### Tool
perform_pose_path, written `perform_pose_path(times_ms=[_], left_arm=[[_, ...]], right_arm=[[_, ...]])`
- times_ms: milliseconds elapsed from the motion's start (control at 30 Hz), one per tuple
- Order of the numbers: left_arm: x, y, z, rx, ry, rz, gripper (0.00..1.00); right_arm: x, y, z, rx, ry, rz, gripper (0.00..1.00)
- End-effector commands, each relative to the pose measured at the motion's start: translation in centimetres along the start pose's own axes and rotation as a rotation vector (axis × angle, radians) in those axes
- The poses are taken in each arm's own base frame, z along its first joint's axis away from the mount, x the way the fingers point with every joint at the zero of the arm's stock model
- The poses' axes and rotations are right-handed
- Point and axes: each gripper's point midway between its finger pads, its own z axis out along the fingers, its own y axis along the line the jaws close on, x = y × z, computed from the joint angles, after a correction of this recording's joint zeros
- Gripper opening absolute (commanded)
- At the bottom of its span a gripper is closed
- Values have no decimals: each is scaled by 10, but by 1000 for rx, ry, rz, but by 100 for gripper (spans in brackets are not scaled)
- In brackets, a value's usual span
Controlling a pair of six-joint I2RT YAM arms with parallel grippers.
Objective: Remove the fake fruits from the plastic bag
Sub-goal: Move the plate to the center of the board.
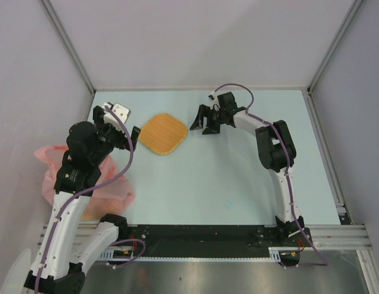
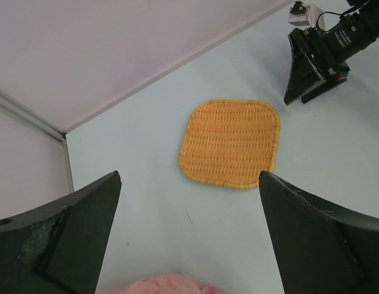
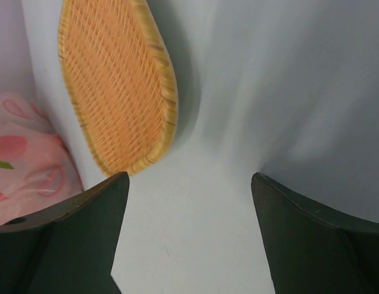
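The pink crinkly plastic bag [image 1: 57, 174] lies slumped at the table's left edge, partly under my left arm. Its top edge shows at the bottom of the left wrist view [image 2: 168, 285], and its printed side shows at the left of the right wrist view [image 3: 24, 165]. The fake fruits are hidden; none shows outside the bag. My left gripper [image 1: 129, 136] [image 2: 189, 174] hangs open just past the bag, pointing at the mat, with nothing between its fingers. My right gripper [image 1: 203, 124] [image 3: 189, 176] is open and empty, low over the table to the right of the mat.
A square woven orange mat [image 1: 163, 133] [image 2: 231, 144] [image 3: 116, 86] lies on the light-blue table [image 1: 238, 177] between the two grippers. Grey walls close the table at the back and sides. The right gripper's black fingers [image 2: 303, 73] show beyond the mat in the left wrist view.
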Motion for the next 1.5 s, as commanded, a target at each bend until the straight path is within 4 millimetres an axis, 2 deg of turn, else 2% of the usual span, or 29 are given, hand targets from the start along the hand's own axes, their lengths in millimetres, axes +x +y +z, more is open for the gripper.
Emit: perform_pose_path(times_ms=[0,100,267,467,500,567,600,667,700,767,833,900,1000,1033,1167,1200,1300,1333,1400,1467], left_arm=[[1,6,-11,-33,32,7,100],[-2,8,-18,-37,45,10,100],[-6,14,-26,-59,63,33,100],[-12,21,-28,-73,71,39,100],[-12,22,-27,-75,70,39,100],[-13,23,-24,-82,66,42,100],[-13,23,-23,-80,62,42,100],[-15,22,-19,-72,52,41,100],[-16,23,-18,-72,48,42,100],[-18,21,-14,-62,31,48,100],[-18,21,-7,-57,16,57,100],[-19,19,-3,-49,2,61,100],[-23,19,6,-48,-39,63,100],[-23,19,7,-48,-43,62,100],[-27,17,10,-41,-72,63,100],[-29,18,9,-41,-80,72,100],[-32,23,7,-70,-97,107,100],[-27,25,8,-83,-87,114,100],[-25,27,9,-98,-90,129,100],[-20,27,10,-103,-87,124,100]], right_arm=[[-10,28,17,-168,1,132,81],[0,25,36,-194,28,161,72],[4,17,62,-190,44,193,67],[16,5,77,-162,68,211,47],[19,4,77,-165,75,214,39],[24,2,75,-181,88,212,30],[30,0,70,-181,102,221,22],[27,3,59,-228,91,186,17],[32,10,46,-260,112,171,15],[37,4,27,-268,131,124,12],[59,-3,0,-237,193,153,9],[68,-22,-21,-212,206,93,5],[106,-38,-63,-138,333,39,2],[111,-36,-75,-128,349,9,2],[145,-47,-111,-47,486,-92,1],[161,-50,-121,-12,551,-84,0],[197,-57,-137,15,673,-150,0],[213,-52,-143,3,736,-156,0],[239,-56,-151,-7,817,-177,0],[249,-57,-154,-5,845,-173,0]])
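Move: The woven plate's middle lies some 13 cm to the left of the right hand, about 2 cm nearer the base and 5 cm below it, its near rim just left of the open fingers. The pink plastic bag sits about 41 cm left and 21 cm back from the right hand, at roughly 2 cm below its height. From the idle left hand, the plate's middle is around 17 cm ahead, 11 cm to the right and 32 cm down. The right hand reaches about 6 cm left while sinking some 3 cm, its fingers closing until they pinch the plate's right-hand rim. It then turns back, staying low over the table, and drags the gripped plate about 20 cm towards the base and some 15 cm right, the wrist swinging roughly 30 degrees counter-clockwise, mostly late in the pull. ##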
